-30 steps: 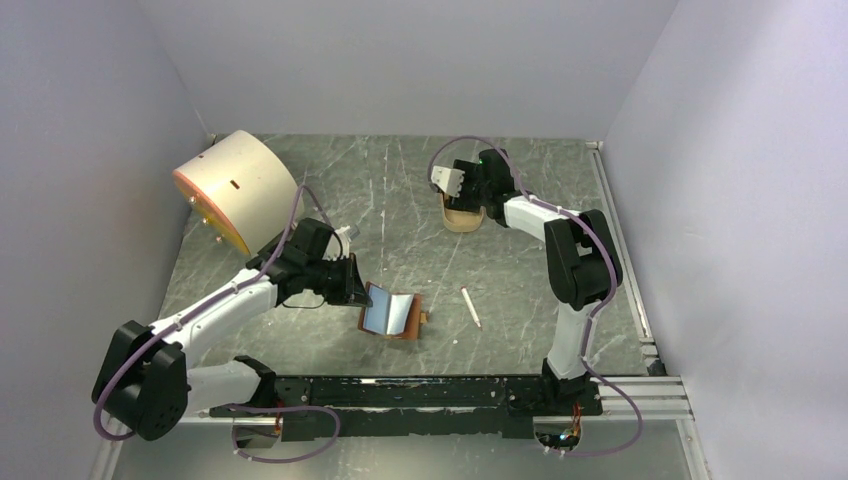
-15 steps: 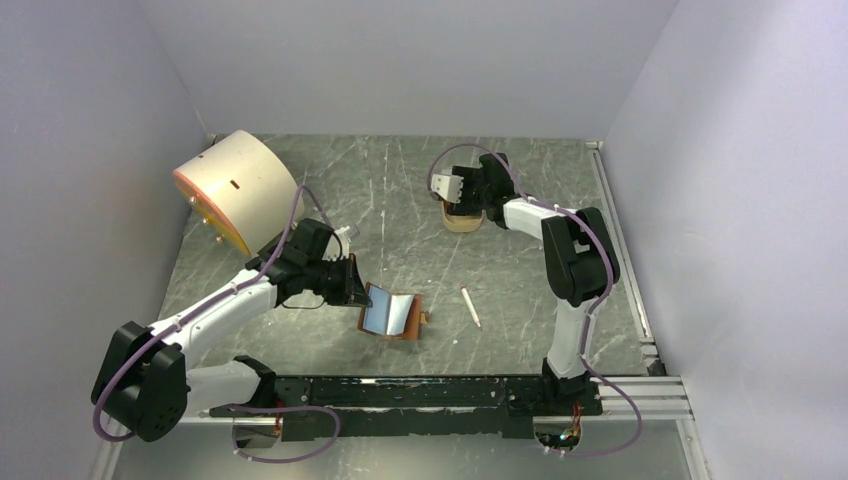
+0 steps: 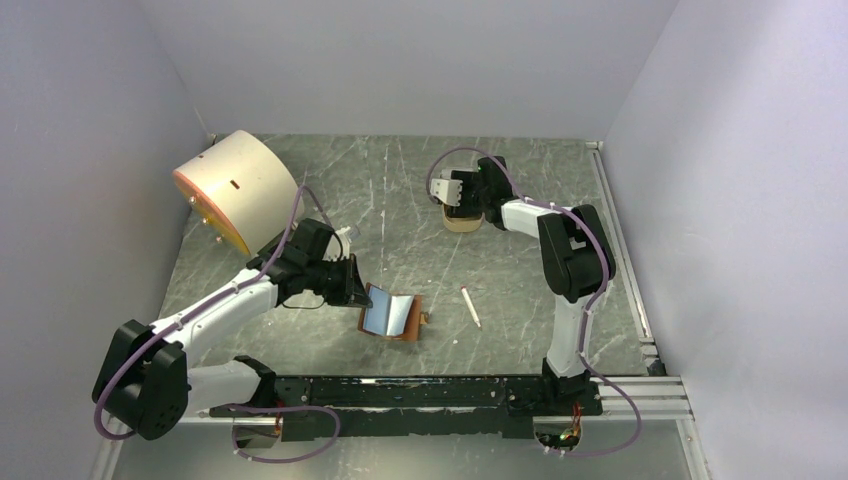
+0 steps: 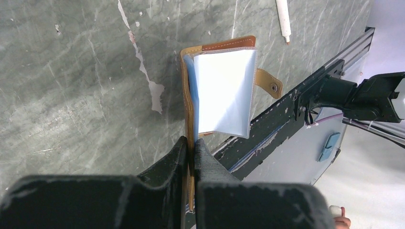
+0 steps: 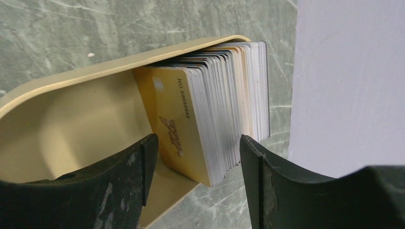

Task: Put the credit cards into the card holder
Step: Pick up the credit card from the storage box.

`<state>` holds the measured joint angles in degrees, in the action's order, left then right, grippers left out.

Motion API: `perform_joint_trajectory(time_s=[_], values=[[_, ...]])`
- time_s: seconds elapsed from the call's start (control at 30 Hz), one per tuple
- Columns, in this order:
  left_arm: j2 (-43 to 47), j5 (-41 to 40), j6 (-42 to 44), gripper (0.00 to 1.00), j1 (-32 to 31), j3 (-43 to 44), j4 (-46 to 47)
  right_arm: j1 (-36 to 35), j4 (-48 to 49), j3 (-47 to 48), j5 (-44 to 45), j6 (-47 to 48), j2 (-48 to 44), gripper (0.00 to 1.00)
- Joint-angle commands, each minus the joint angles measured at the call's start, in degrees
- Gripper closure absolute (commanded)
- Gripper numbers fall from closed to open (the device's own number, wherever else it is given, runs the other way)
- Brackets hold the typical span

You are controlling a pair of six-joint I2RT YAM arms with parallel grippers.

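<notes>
The card holder (image 3: pixel 392 313), a brown leather wallet with a light blue inside, stands open on the table near the front. My left gripper (image 3: pixel 354 287) is shut on its brown left flap; in the left wrist view the flap edge runs between the black fingers (image 4: pixel 177 157) up to the card holder (image 4: pixel 224 86). At the back, my right gripper (image 3: pixel 458 196) hangs open over a tan tray (image 3: pixel 464 222). In the right wrist view a stack of credit cards (image 5: pixel 217 109), a gold one in front, stands on edge in the tray (image 5: pixel 71 129). My right gripper (image 5: pixel 197 143) straddles the stack, with gaps on both sides.
A big cream drum (image 3: pixel 236 186) lies at the back left. A thin white pen-like stick (image 3: pixel 470 306) lies right of the card holder and also shows in the left wrist view (image 4: pixel 282 19). The black rail (image 3: pixel 400 392) runs along the front edge. Pale walls enclose the table.
My right gripper has moved slightly lower over the tray, its jaws a little narrower. The left arm and the card holder have not moved.
</notes>
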<state>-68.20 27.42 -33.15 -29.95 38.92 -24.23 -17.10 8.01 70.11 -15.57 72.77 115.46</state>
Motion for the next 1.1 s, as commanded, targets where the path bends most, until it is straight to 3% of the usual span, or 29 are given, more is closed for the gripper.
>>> perform_joint_trajectory(time_s=[0.0,1.07], values=[[0.5,1.8,0.8,0.91,-0.1,-0.3,1.2,0.6,3.4,0.3,0.2,0.4,0.1,0.34],[0.8,1.9,0.6,0.91,0.0,-0.5,1.8,1.4,2.8,2.2,-2.3,-1.1,-2.9,0.59]])
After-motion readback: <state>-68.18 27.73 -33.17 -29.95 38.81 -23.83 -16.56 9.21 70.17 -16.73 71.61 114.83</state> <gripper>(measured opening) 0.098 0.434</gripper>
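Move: The gold front card in the storage box stands about 3 cm to the right hand's left, level with it fore and aft, its middle some 2 cm lower, with its right end between the open fingers. The rest of the card stack is about 4 cm ahead and 3 cm left; the box's middle lies 2 cm back and 3 cm left. From the left hand, which holds the card holder, the gold card is some 28 cm ahead and 20 cm right. Closing steadily, the right fingers narrow from about two thirds open to somewhat under half around the right end of the front cards, the near finger coming up against the gold face and the far one in over the card edges. The hand edges up about 1 cm and barely forward, its tilt almost unchanged. The left hand stays still, keeping its pinch on the card holder's cover. ##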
